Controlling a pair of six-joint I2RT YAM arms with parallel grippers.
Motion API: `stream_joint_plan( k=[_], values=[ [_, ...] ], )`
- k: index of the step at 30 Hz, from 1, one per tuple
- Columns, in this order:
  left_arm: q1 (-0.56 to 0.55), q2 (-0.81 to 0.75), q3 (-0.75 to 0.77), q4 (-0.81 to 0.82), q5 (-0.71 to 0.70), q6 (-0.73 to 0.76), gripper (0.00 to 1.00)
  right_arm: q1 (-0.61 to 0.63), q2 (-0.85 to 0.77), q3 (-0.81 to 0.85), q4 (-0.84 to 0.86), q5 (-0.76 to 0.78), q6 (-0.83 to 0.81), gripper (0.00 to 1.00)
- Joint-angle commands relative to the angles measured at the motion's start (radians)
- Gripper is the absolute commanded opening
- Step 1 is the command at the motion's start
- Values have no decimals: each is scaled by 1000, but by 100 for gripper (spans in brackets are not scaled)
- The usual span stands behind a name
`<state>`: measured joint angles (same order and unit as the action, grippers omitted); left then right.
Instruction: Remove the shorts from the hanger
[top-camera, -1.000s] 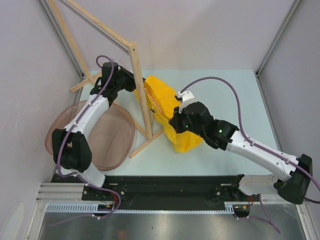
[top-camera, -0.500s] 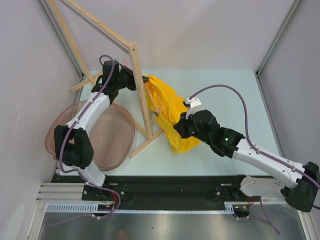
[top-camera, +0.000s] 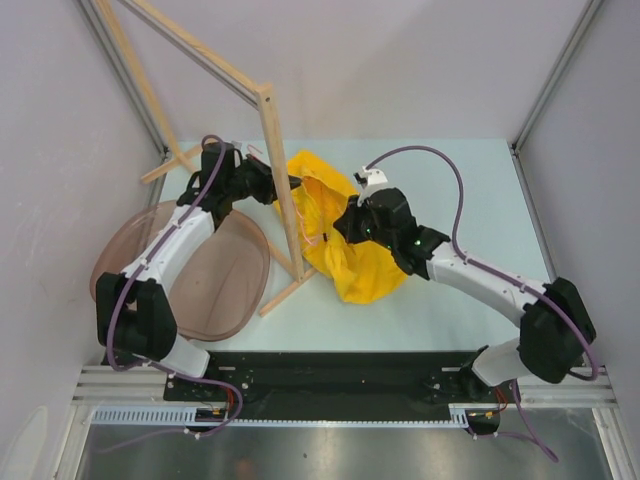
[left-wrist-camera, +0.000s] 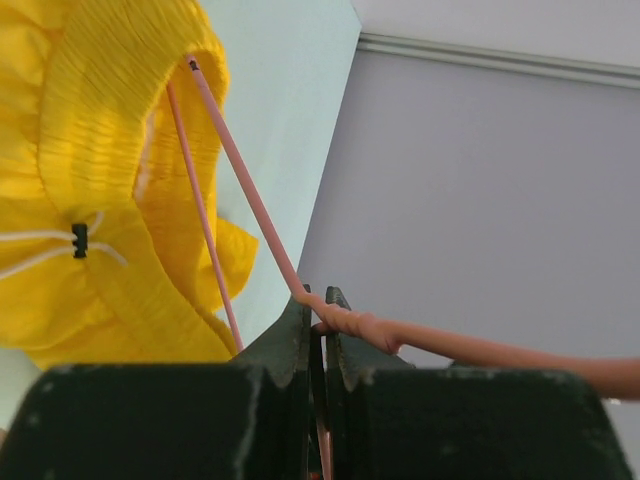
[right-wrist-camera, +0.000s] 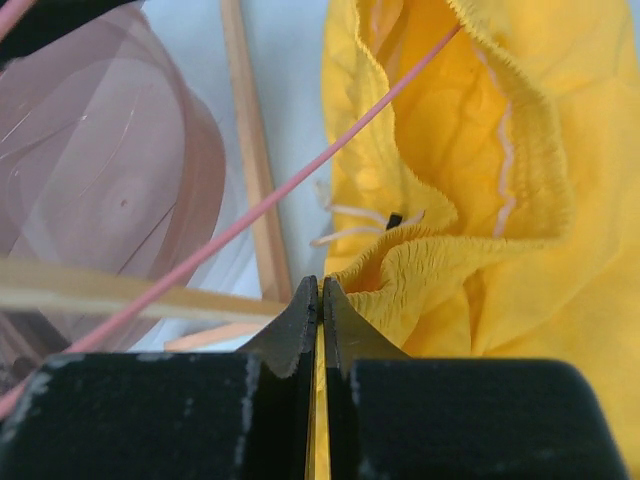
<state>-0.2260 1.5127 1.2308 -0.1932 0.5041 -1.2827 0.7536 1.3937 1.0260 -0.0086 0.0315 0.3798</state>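
Observation:
The yellow shorts (top-camera: 352, 262) hang bunched above the table right of the wooden post, their waistband still round the pink wire hanger (top-camera: 313, 213). My left gripper (top-camera: 268, 181) is shut on the hanger's twisted neck (left-wrist-camera: 350, 322); its two wire arms run into the waistband (left-wrist-camera: 120, 110). My right gripper (top-camera: 345, 226) is shut on the elastic waistband (right-wrist-camera: 420, 265) beside the white drawstring (right-wrist-camera: 345, 238). The hanger wire (right-wrist-camera: 300, 185) crosses the right wrist view diagonally. The logo is hidden.
A pale wooden rack (top-camera: 278, 160) stands upright between the arms, its foot (top-camera: 285, 290) on the table. A brown translucent bowl (top-camera: 215, 275) sits at the left, under the left arm. Grey walls close in the left, back and right.
My right gripper has moved down and toward the back, still gripping the waistband. The shorts have bunched wider. My left gripper has shifted slightly right with the hanger.

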Motion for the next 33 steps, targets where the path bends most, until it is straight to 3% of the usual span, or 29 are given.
stream_joint_plan(
  k=[1, 11, 24, 27, 28, 30, 33],
  values=[
    [-4, -88, 12, 35, 60, -52, 0, -62, 76, 95, 113, -22, 11, 0],
    [2, -196, 44, 6, 42, -112, 0, -168, 238, 157, 93, -71, -12, 0],
    [7, -230, 6, 18, 83, -127, 0, -194, 289, 207, 71, -168, 4, 0],
    [7, -220, 4, 14, 76, -109, 0, -192, 272, 209, 61, -249, 27, 21],
    [7, -215, 12, 11, 74, -92, 0, -189, 255, 210, 52, -257, 28, 35],
    [7, -203, 28, -26, 53, -63, 0, -171, 229, 210, 16, -237, 15, 53],
    [7, -180, 73, -75, 11, -1, 0, -132, 163, 210, -65, -178, -39, 73]
  ],
)
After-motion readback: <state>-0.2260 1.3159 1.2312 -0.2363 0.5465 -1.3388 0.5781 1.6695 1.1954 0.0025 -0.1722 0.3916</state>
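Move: My right fingers already pinch the loose near edge of the shorts' waistband; the part still hooked over the hanger lies about 13 cm ahead and 7 cm left of them, level in height. The drawstring toggle sits some 2 cm ahead, 4 cm left and 5 cm below; the wooden post stands 10 cm left and 2 cm ahead. From my left hand, which grips the hanger, the hooked waistband is roughly 5 cm ahead, 3 cm right and 5 cm lower. With my left fingers still shut on the hanger, I lift it about 8 cm and draw it back some 4 cm, then hold. Meanwhile my right hand carries the pinched waistband edge forward about 9 cm while sinking 5 cm and edging right, then eases back a little as its fingers open well apart and let the cloth go. ##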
